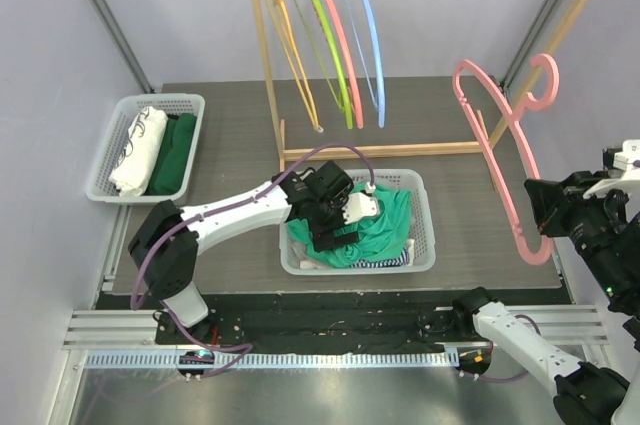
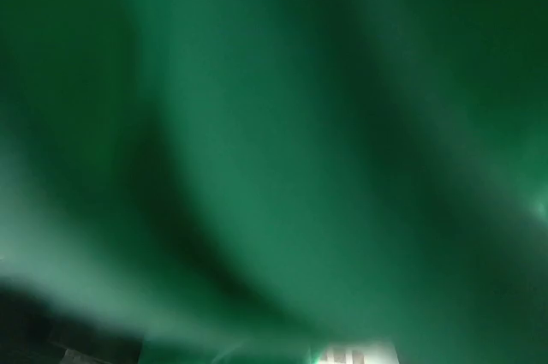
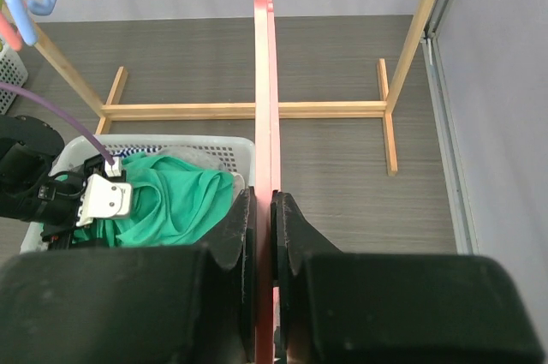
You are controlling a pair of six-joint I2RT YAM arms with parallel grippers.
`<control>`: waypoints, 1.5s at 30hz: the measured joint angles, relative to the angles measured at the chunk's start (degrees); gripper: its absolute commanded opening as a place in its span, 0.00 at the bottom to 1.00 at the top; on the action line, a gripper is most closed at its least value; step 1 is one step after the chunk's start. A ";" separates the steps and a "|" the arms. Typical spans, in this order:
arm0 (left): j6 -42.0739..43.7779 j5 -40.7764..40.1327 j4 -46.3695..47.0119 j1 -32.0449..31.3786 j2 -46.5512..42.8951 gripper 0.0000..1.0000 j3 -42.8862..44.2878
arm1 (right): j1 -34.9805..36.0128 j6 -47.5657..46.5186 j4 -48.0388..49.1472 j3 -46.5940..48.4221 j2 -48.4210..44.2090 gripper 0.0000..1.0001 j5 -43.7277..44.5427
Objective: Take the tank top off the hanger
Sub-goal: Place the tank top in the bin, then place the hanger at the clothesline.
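The green tank top (image 1: pixel 378 230) lies crumpled in the white basket (image 1: pixel 424 207) at the table's middle, off the hanger. My left gripper (image 1: pixel 335 230) reaches down into that basket, right on the cloth. The left wrist view is filled with blurred green tank top (image 2: pixel 274 158), and its fingers do not show. At the right, my right gripper (image 1: pixel 545 220) is shut on the lower end of the bare pink hanger (image 1: pixel 495 150), held up in the air. In the right wrist view the pink hanger (image 3: pixel 264 81) runs straight up between the closed jaws of the right gripper (image 3: pixel 264 210), with the tank top (image 3: pixel 171 201) to the left.
A wooden rack (image 1: pixel 262 55) at the back carries several coloured hangers (image 1: pixel 335 45). Its base bar (image 1: pixel 380 152) lies just behind the middle basket. A second white basket (image 1: pixel 113 140) at the left holds folded white and green clothes. Striped cloth (image 1: pixel 385 262) lies under the tank top.
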 measured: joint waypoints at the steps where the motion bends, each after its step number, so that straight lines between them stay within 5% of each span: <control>1: 0.11 -0.28 0.22 -0.04 0.00 1.00 0.02 | 0.00 -0.02 0.20 0.00 0.26 0.01 0.00; 7: -1.73 -2.34 -4.15 0.07 -0.04 1.00 4.55 | 0.00 -0.57 3.56 -0.20 2.34 0.01 0.00; 18: -9.38 -7.39 -17.44 0.46 -2.36 1.00 26.12 | 0.00 -1.99 11.30 0.79 12.92 0.01 -0.85; 32: -8.26 -8.39 -28.74 -2.19 -10.91 1.00 44.52 | 0.00 -5.62 16.09 16.13 29.99 0.01 1.09; 45: -7.02 -8.94 -31.43 -2.19 -17.25 1.00 44.48 | 0.00 -7.08 19.37 26.29 41.38 0.01 1.27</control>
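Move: The left hand, already open, is down in the bin with the green tank top right under it, its middle some 3 cm to the right; the striped top shows about 5 cm back and 10 cm right. For the right hand, already gripping the emptied pink hanger, the rail's free stretch is about 30 cm ahead, 9 cm left and 18 cm up; the blue hanger hangs about 28 cm ahead, 20 cm left and 8 cm up. Left, open, rises 30 cm off the tank top; right carries its pink hanger 20 cm forward towards the rail. ##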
